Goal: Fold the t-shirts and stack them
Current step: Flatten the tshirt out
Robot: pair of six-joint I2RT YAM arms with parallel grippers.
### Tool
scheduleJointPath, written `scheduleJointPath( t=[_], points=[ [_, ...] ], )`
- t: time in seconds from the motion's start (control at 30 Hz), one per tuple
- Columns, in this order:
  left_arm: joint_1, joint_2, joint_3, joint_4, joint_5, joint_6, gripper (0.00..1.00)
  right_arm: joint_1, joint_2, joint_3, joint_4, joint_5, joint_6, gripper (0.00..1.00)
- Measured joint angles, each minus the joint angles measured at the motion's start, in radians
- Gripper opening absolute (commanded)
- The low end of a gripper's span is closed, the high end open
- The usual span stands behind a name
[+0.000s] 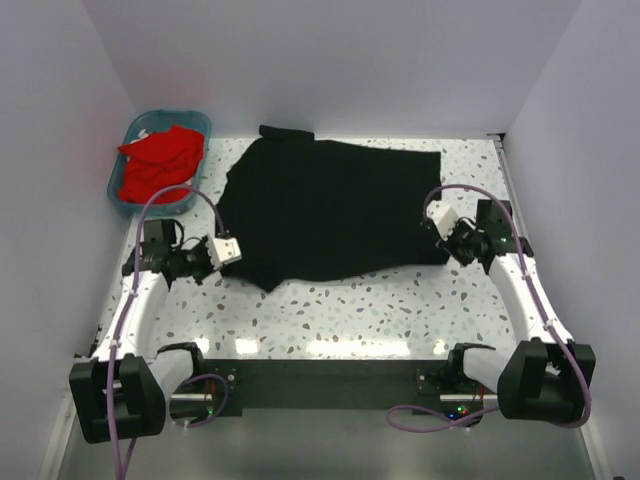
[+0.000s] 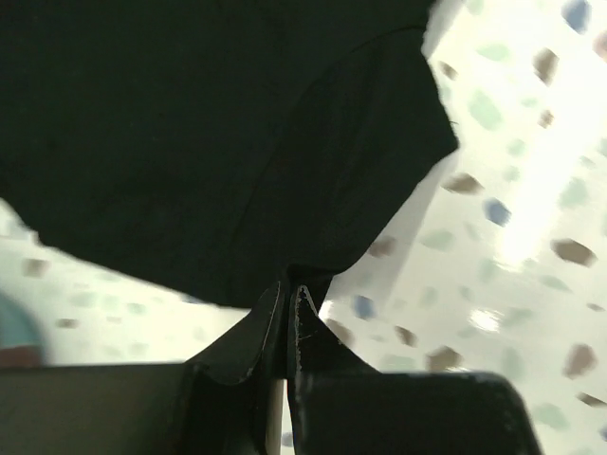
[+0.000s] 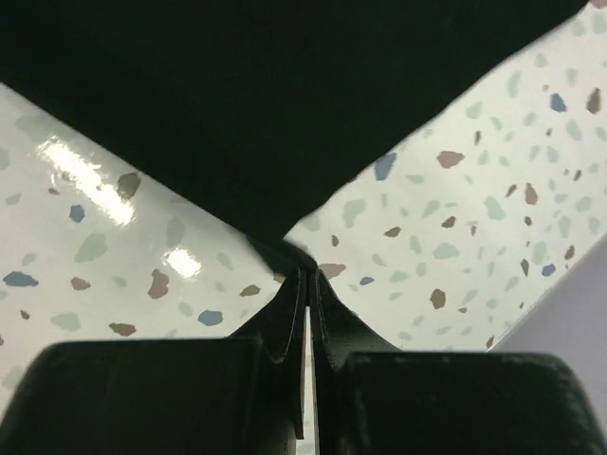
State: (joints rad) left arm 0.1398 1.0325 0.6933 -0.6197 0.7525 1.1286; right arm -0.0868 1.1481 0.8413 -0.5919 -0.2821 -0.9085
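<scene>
A large black t-shirt (image 1: 330, 205) lies spread flat across the middle of the speckled table. My left gripper (image 1: 243, 254) sits at its left edge. In the left wrist view this left gripper (image 2: 292, 286) is shut, pinching the hem of the black t-shirt (image 2: 218, 142). My right gripper (image 1: 436, 232) is at the shirt's right edge. The right wrist view shows that right gripper (image 3: 308, 273) shut on a pulled-up corner of the black t-shirt (image 3: 275, 95). Bright red t-shirts (image 1: 158, 165) lie bunched in the basket at the back left.
The teal plastic basket (image 1: 170, 114) stands at the table's back left corner, against the left wall. White walls close in the table on the left, back and right. Bare speckled tabletop (image 1: 370, 310) runs between the black shirt and the arm bases.
</scene>
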Motion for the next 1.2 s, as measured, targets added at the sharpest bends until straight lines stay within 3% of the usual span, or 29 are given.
scheduleJointPath(
  t=[0.17, 0.27, 0.37, 0.43, 0.47, 0.5, 0.57, 0.77, 0.83, 0.87, 0.97, 1.07, 1.2],
  points=[
    [-0.004, 0.025, -0.063, -0.139, -0.058, 0.09, 0.07, 0.021, 0.009, -0.031, -0.055, 0.007, -0.08, 0.0],
    [-0.004, 0.028, -0.06, -0.243, -0.07, 0.166, 0.16, 0.021, 0.014, -0.032, -0.137, 0.018, -0.14, 0.0],
    [-0.003, 0.022, -0.036, -0.405, -0.077, 0.286, 0.31, 0.021, -0.032, -0.055, -0.241, 0.032, -0.225, 0.12],
    [-0.004, 0.003, -0.018, -0.505, -0.085, 0.35, 0.37, 0.021, -0.093, -0.075, -0.331, 0.037, -0.289, 0.25],
    [-0.004, -0.015, -0.011, -0.54, -0.094, 0.37, 0.39, 0.021, -0.138, -0.084, -0.383, 0.04, -0.33, 0.32],
    [-0.005, -0.037, -0.006, -0.568, -0.102, 0.389, 0.42, 0.021, -0.182, -0.087, -0.432, 0.04, -0.368, 0.47],
    [-0.006, -0.092, 0.002, -0.608, -0.118, 0.436, 0.47, 0.021, -0.257, -0.087, -0.512, 0.04, -0.431, 0.61],
    [-0.017, -0.131, 0.087, -0.682, -0.113, 0.51, 0.53, 0.021, -0.401, -0.079, -0.66, 0.037, -0.52, 0.64],
    [-0.017, -0.089, 0.139, -0.684, -0.098, 0.513, 0.56, 0.021, -0.359, -0.053, -0.658, 0.04, -0.478, 0.71],
    [-0.017, -0.06, 0.164, -0.684, -0.089, 0.511, 0.57, 0.021, -0.311, -0.026, -0.658, 0.047, -0.446, 0.91],
    [-0.021, 0.014, 0.219, -0.681, -0.062, 0.506, 0.76, 0.02, -0.13, 0.12, -0.648, 0.047, -0.333, 0.93],
    [-0.05, 0.069, 0.26, -0.661, -0.046, 0.455, 0.76, 0.02, 0.003, 0.248, -0.624, 0.02, -0.23, 0.91],
    [-0.158, 0.119, 0.255, -0.518, -0.081, 0.282, 0.72, 0.02, 0.061, 0.315, -0.597, -0.02, -0.134, 0.91]
  ],
)
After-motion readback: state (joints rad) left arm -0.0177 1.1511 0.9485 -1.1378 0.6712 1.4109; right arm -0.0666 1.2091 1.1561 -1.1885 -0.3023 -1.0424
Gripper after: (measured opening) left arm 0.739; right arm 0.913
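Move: Both hands still pinch the black t-shirt's near corners, above the bare near strip of table they are to be laid on: that strip lies about 12 cm straight back from each hand and some 7 cm below. The shirt's body spreads about 13 cm ahead and 22 cm to the right of the left hand, and about 12 cm ahead and 26 cm to the left of the right one. The basket stands 25 cm ahead and 16 cm left of the left hand, roughly level with it. Each pinching its near corner, both hands drag the t-shirt straight back towards the table's front edge while sinking 4–5 cm, the left travelling about 11 cm, the right 15. They open wide and let go as they pull back, then rise and come forward again over the cloth, the left wrist having turned some 20 degrees clockwise. ##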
